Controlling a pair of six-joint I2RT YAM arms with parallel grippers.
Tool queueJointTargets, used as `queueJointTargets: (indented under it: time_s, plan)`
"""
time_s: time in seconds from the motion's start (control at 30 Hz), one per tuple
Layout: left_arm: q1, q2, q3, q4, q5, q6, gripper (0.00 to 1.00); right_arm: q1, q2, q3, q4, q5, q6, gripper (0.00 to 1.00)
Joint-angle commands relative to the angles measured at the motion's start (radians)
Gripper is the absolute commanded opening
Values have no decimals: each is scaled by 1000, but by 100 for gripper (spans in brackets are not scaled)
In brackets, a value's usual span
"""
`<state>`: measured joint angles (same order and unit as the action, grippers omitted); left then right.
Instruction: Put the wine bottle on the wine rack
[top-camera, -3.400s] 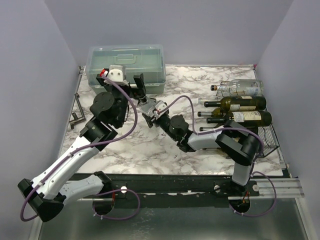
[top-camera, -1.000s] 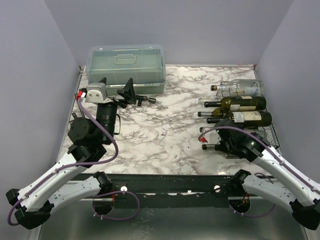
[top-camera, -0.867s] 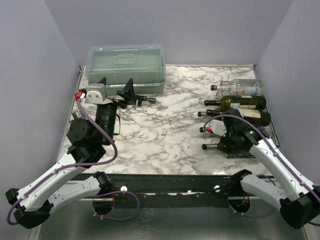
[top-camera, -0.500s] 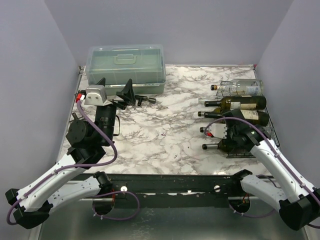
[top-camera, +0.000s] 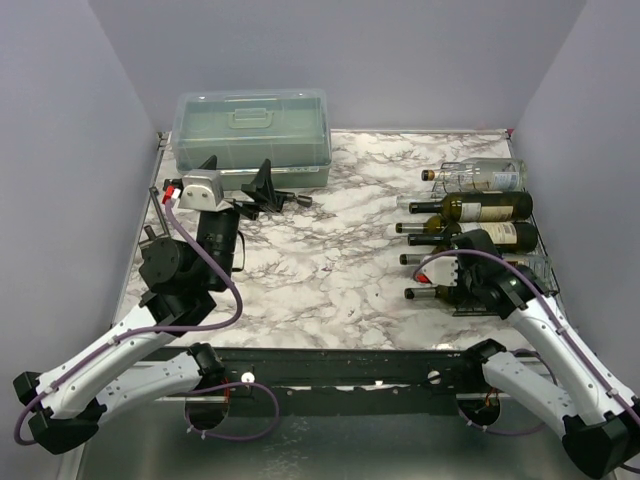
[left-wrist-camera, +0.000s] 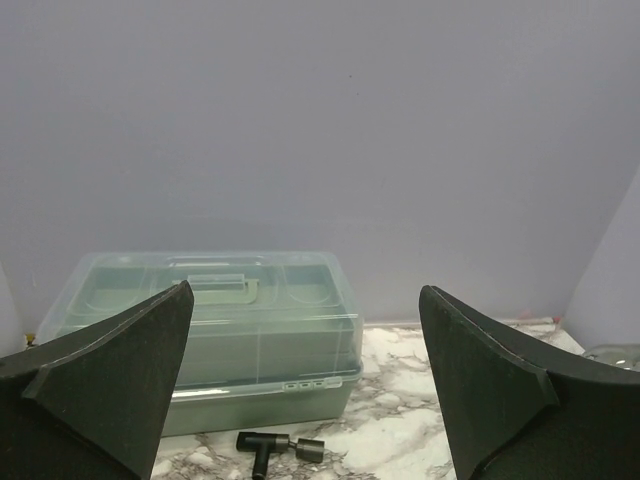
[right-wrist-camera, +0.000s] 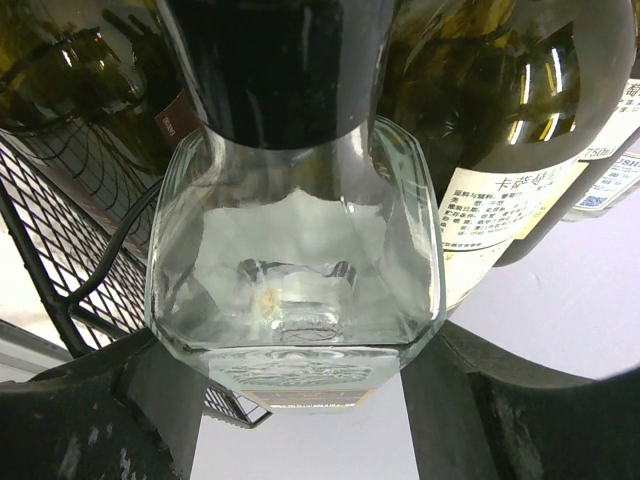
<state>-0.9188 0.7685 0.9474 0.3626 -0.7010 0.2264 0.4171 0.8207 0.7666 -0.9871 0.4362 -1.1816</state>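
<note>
The black wire wine rack (top-camera: 541, 268) stands at the table's right edge and holds several bottles lying down, necks to the left. My right gripper (top-camera: 463, 272) is at the rack's front end. In the right wrist view it (right-wrist-camera: 295, 352) is shut on the base of a clear square wine bottle (right-wrist-camera: 290, 270) with a dark neck pointing away. That neck (top-camera: 428, 293) sticks out leftward at the rack's front. Rack wires (right-wrist-camera: 60, 230) show on the left, and dark labelled bottles (right-wrist-camera: 500, 130) on the right. My left gripper (top-camera: 237, 172) is open and empty, near the plastic box.
A translucent grey-green plastic box with a handle (top-camera: 252, 130) stands at the back left, also in the left wrist view (left-wrist-camera: 210, 340). A small black T-shaped tool (top-camera: 290, 199) lies in front of it (left-wrist-camera: 270, 447). A black metal bracket (top-camera: 152, 225) sits at the left edge.
My right arm has swung from the table's middle, beside the left gripper, over to the rack with the bottle. My left arm has drawn back to the left. Lately the right arm only shifted slightly.
</note>
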Motion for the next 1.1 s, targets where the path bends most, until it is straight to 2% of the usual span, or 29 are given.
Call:
queueJointTargets:
  time_s: [0.0,0.17,0.27,0.3,0.9,1.07]
  plan:
    - [-5,10,-18,22,-17,16,96,-3,-10,-38,-71,-70,19,68]
    - [-5,37,-25,36,-17,34,96,7,-39,-28,-102,-135,18,79]
    - [-3,57,-25,39,-22,46,96,24,-51,-30,-120,-156,37,99]
    - [-2,64,-24,39,-26,47,96,29,-56,-30,-126,-163,42,100]
    - [64,156,-17,31,-32,32,96,123,-145,6,-222,-253,59,100]
    - [77,176,-4,11,-29,9,96,127,-161,-29,-202,-182,107,96]
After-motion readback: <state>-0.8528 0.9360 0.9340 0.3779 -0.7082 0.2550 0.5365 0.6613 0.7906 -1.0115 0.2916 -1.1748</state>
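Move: Lying between the right hand's closed fingers is the clear glass bottle, already on the rack, its middle roughly 3 cm left of the hand and 1 cm below. From that hand, the labelled green bottle sits about 7 cm ahead and 3 cm left, at the same level as the clear one; a lower green bottle with a silver neck lies some 7 cm back, 6 cm left and 7 cm down. From the left hand the clear bottle is about 48 cm right, 5 cm back and 30 cm below. Opening its fingers from about two-thirds to full, the right hand lets go of the clear bottle, then draws about 4 cm left towards the bottle's neck end and 2 cm up, rolling its left side up and turning counter-clockwise, some 10 degrees each. Meanwhile the empty, wide-open left hand drifts about 4.5 cm forward and as much down, a little right too, towards the box and black tool. ##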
